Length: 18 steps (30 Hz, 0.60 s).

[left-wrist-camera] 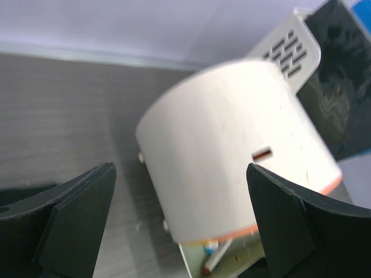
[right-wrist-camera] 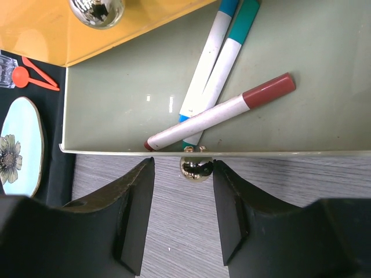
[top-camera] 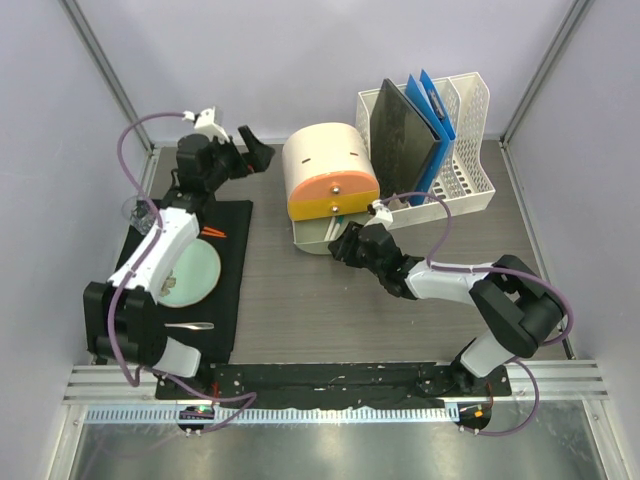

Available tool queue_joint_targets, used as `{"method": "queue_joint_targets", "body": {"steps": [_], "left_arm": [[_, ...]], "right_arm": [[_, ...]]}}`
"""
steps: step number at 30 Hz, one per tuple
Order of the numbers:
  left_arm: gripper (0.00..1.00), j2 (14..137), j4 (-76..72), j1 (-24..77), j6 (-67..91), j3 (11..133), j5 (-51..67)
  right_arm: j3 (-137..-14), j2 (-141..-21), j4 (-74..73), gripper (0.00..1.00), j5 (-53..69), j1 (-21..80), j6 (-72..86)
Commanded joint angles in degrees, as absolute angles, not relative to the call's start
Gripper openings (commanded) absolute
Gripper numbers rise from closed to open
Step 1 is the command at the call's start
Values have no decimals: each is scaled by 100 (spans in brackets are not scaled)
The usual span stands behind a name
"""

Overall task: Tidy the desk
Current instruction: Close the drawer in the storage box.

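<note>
On the desk [top-camera: 290, 310] stands a cream drawer unit [top-camera: 325, 165] with an orange front; its lower drawer [top-camera: 318, 232] is pulled out. In the right wrist view this drawer [right-wrist-camera: 116, 104] holds a red-capped marker [right-wrist-camera: 220, 113] and two blue-green ones [right-wrist-camera: 217, 52]. My right gripper [right-wrist-camera: 183, 174] is open, its jaws on either side of the drawer's shiny round knob [right-wrist-camera: 196, 167], the right finger close against it, a gap on the left. My left gripper [left-wrist-camera: 179, 191] is wide open and holds nothing, hovering behind and to the left of the drawer unit [left-wrist-camera: 232, 145].
A black mat [top-camera: 235, 280] at the left carries a pale plate [top-camera: 195, 272], a metal utensil [top-camera: 190, 326], an orange item [top-camera: 213, 233] and a glass [top-camera: 140, 212]. A white file rack [top-camera: 465, 150] with a blue folder [top-camera: 435, 110] and a black one [top-camera: 400, 130] stands just right of the drawers.
</note>
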State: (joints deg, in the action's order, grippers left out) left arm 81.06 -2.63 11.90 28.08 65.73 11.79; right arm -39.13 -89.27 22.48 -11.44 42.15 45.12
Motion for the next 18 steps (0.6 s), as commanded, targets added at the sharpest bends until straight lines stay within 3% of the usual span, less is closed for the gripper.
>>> {"method": "queue_joint_targets", "body": {"steps": [1,10,18], "left_arm": [[100,8813,-949,932,3006,7426,1520],[100,10667,-1283,791,3322,8962,2451],[100,11302,-2039,800,3577,9158,2760]], "right_arm": [[-4087,-8930,2637,50,-1292,4201,4412],[-4104,-9044,2593,48,-1353,4201,4351],[-4183,-9097,2523,47,-1468,4192,4166]]}}
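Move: For the right hand, the metal knob of the open bottom drawer is about 2 cm ahead, 1 cm left and 1 cm lower. The storage box's middle is some 12 cm ahead, 3 cm left and 5 cm higher, and the file rack 16 cm ahead, 16 cm right and 6 cm higher. From the left hand, the box's middle is level with it, 17 cm right and 14 cm lower, with the knob 10 cm back, 19 cm right and 21 cm lower. Reaching forward some 12–13 cm along the storage box's left side towards its back left corner, the left hand first rises a little, then sinks about 6 cm and edges right, wrist turning slightly clockwise, fingers still wide open. The right hand stays at the drawer knob, its half-open fingertips on either side of it, settling about half a centimetre lower; whether they touch it can't be seen. ##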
